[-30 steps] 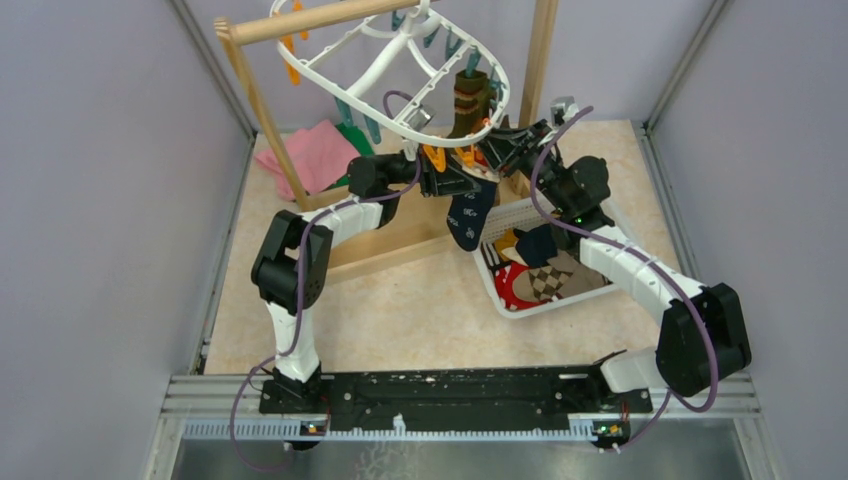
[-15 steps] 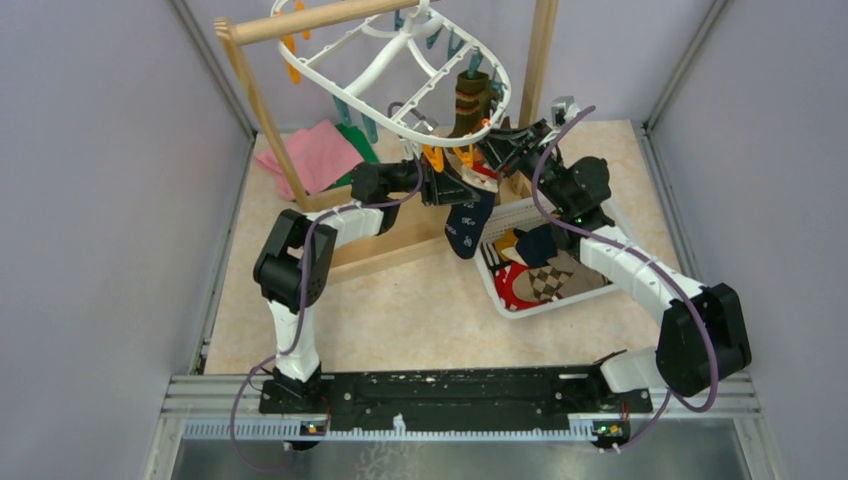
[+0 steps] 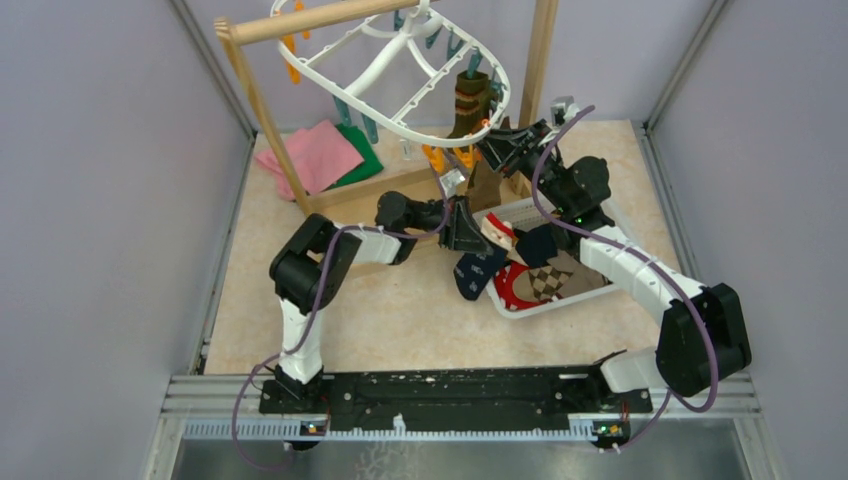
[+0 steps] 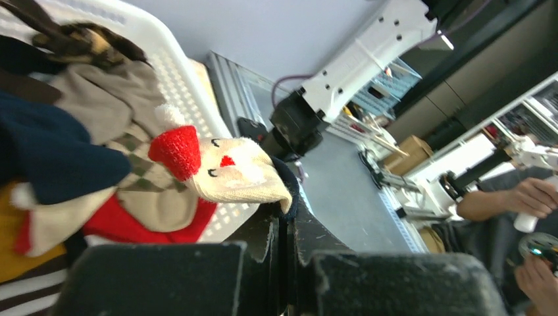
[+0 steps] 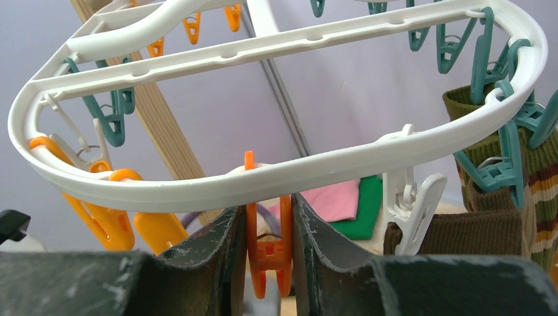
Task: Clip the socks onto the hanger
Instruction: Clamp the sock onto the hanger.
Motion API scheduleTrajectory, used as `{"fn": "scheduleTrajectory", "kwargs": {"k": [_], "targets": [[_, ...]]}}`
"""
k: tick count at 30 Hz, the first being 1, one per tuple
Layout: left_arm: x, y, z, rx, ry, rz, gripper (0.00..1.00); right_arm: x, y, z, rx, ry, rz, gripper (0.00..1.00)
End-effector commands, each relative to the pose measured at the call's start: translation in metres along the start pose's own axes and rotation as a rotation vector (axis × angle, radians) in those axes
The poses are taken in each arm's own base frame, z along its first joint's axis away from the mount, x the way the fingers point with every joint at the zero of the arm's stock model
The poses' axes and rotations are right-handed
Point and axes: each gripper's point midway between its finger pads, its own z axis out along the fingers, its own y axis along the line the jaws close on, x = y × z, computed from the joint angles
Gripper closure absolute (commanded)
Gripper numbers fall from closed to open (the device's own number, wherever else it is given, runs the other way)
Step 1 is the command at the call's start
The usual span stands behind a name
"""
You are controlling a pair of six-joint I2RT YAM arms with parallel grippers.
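The white oval hanger (image 3: 318, 75) (image 5: 197, 191) hangs from the wooden rack. An olive-brown striped sock (image 3: 470, 100) (image 5: 526, 178) is clipped at its right end. My right gripper (image 3: 478, 155) (image 5: 266, 217) is under the near rim, shut on an orange clip (image 5: 266, 253), with one jaw on each side of it. My left gripper (image 3: 462, 228) (image 4: 284, 220) is low at the basket's left rim, shut on the navy sock (image 3: 478, 270). The sock's red and cream cuff (image 4: 230, 172) folds over the fingertips and its foot hangs below the gripper.
The white slotted basket (image 3: 555, 303) (image 4: 197, 79) holds several socks: red, argyle, tan and navy. Pink cloth (image 3: 315, 155) and green cloth (image 3: 362, 160) lie at the back left. The rack's pole (image 3: 320, 18) and right post (image 3: 540, 60) frame the hanger.
My left arm has dropped down and toward the front, away from the hanger, carrying the navy sock to the basket's edge. The right gripper stays on the orange clip.
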Motion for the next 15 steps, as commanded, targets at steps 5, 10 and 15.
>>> {"fn": "scheduleTrajectory", "kwargs": {"k": [5,10,15], "targets": [[0.027,0.003,0.018,0.084,-0.029,0.053,1.0,-0.028,0.012,0.001,-0.027,-0.061,-0.041,0.89],[0.058,0.034,0.015,0.028,-0.056,-0.194,1.0,-0.027,0.01,0.0,-0.016,-0.054,-0.05,0.89],[0.078,0.042,0.011,-0.03,-0.037,-0.308,0.99,-0.025,0.009,0.0,-0.017,-0.05,-0.044,0.89]]}}
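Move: Ahead of the left hand by roughly 12 cm, about 16 cm higher and 1 cm to its left, the orange clip sits between the right hand's fingers on the hanger ring. Two loose orange clips hang some 10 cm ahead, 7 cm left and 14 cm above the left hand. The basket's middle lies about 17 cm to that hand's right, 5 cm ahead and 17 cm below. Sinking about 9 cm away from the hanger and the held orange clip, the left hand keeps the navy Santa sock pinched; it first draws back and rightward a couple of centimetres, then drops more steeply beside the basket's left rim. Its wrist rolls some 25 degrees, forward side dipping, and the fingers stay shut. The right hand stays put, keeping its grip on the clip. ##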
